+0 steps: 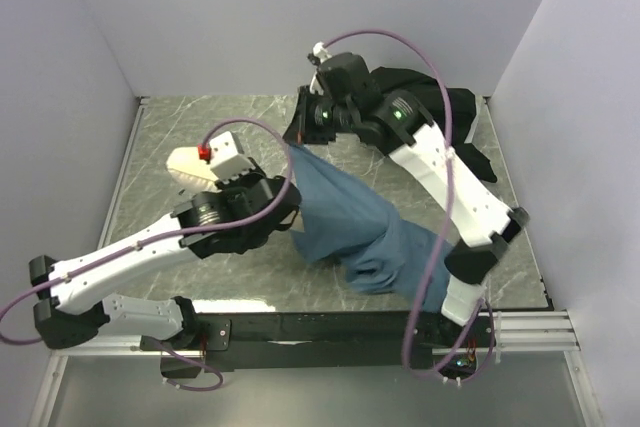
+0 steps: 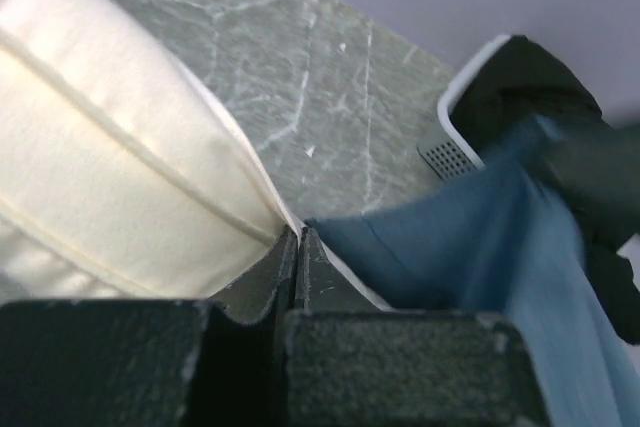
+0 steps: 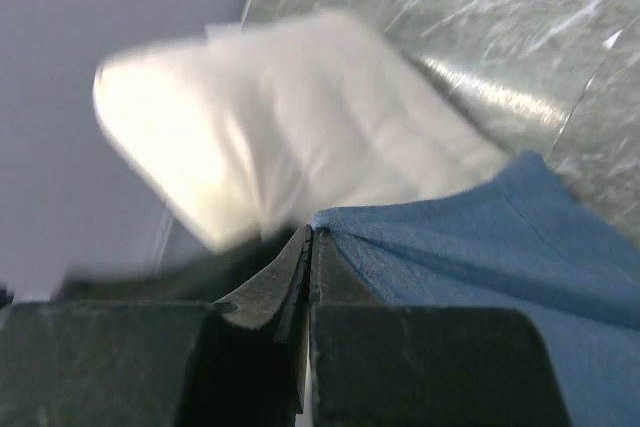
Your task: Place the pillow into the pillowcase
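The cream-white pillow (image 1: 183, 163) shows at the left, mostly hidden under my left wrist. In the left wrist view the pillow (image 2: 110, 167) fills the left side, and my left gripper (image 2: 300, 232) is shut on its thin white edge seam. The dusty-blue pillowcase (image 1: 350, 212) hangs from its upper corner and trails down to the table's front right. My right gripper (image 1: 296, 137) is shut on that raised corner. In the right wrist view the pillowcase (image 3: 480, 237) bunches at my right gripper (image 3: 309, 232), with the blurred pillow (image 3: 300, 137) just beyond. My left gripper (image 1: 292, 190) sits against the pillowcase's left edge.
The grey marbled table (image 1: 190, 117) is walled in by pale panels on three sides. A white-rimmed bin with black cloth (image 1: 440, 87) sits at the back right, behind my right arm. That same bin (image 2: 500, 77) shows in the left wrist view.
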Controlling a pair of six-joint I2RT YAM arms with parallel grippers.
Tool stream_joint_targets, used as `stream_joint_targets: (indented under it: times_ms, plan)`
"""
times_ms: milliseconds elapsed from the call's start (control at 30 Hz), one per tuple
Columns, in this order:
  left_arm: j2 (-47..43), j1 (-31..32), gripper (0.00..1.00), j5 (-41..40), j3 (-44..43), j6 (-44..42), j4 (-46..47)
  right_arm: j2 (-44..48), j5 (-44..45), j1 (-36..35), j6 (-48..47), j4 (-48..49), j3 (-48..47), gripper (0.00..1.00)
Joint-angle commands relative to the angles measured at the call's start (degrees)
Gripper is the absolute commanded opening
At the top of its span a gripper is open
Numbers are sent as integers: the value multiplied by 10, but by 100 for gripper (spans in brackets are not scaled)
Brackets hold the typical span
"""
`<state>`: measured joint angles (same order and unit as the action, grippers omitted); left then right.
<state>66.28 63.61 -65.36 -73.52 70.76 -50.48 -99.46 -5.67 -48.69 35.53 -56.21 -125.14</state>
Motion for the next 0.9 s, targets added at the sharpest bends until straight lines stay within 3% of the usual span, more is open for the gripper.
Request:
stream_joint_targets:
  times_ms: [0,33,67,100,200,233,333,400,633,833,867]
  plan:
    - [42,8,1,18,-71,107,-76,-91,-68,25,10,64,-82,0]
    - [45,-19,1,40,-75,118,-87,-100,-76,23,11,55,-88,0]
    - [41,-54,1,68,-66,77,-69,-104,-78,20,12,58,-87,0]
    - [13,-119,1,138,-46,51,0,-95,-73,11,12,66,-69,0]
    - [-71,-214,1,274,81,-54,208,-79,-72,16,17,94,-51,0]
    - [-81,-233,1,305,113,-61,226,-81,-72,18,17,85,-61,0]
    - [-63,-249,1,376,96,-73,231,-106,-79,27,14,64,-114,0]
    - [-46,-217,1,393,83,-67,235,-122,-93,31,22,63,-141,0]
    - [-50,-92,1,312,-3,-79,205,-129,-116,25,37,83,-156,0]
    - [-22,82,1,182,-90,-70,145,-125,-116,25,38,88,-155,0]
    - [1,106,1,121,-105,-65,109,-126,-116,25,41,91,-154,0]
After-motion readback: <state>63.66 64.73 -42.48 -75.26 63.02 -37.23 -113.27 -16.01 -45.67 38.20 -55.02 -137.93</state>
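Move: The pillowcase's mouth, its rim pinched in the right hand, lies about 6 cm to the left hand's right, 3 cm ahead and 3 cm above. The pillow pinched in the left hand hangs with its middle some 8 cm left of that hand, level fore and aft, 10 cm below. From the right hand the pillow is about 13 cm left, 4 cm back and 17 below; the case's body trails roughly 16 cm right, 9 back and 22 below. Pillow and pillowcase, each still pinched in shut fingers, get a quick shake: the left hand dips some 5 cm forward, left and down, then swings about 12 cm right, back and up, turning some 25 degrees clockwise beneath the right hand. Meanwhile the right hand thrusts 4 cm forward, jerks down 5 cm and back up, and shifts some 5 cm left over the pillow side. ##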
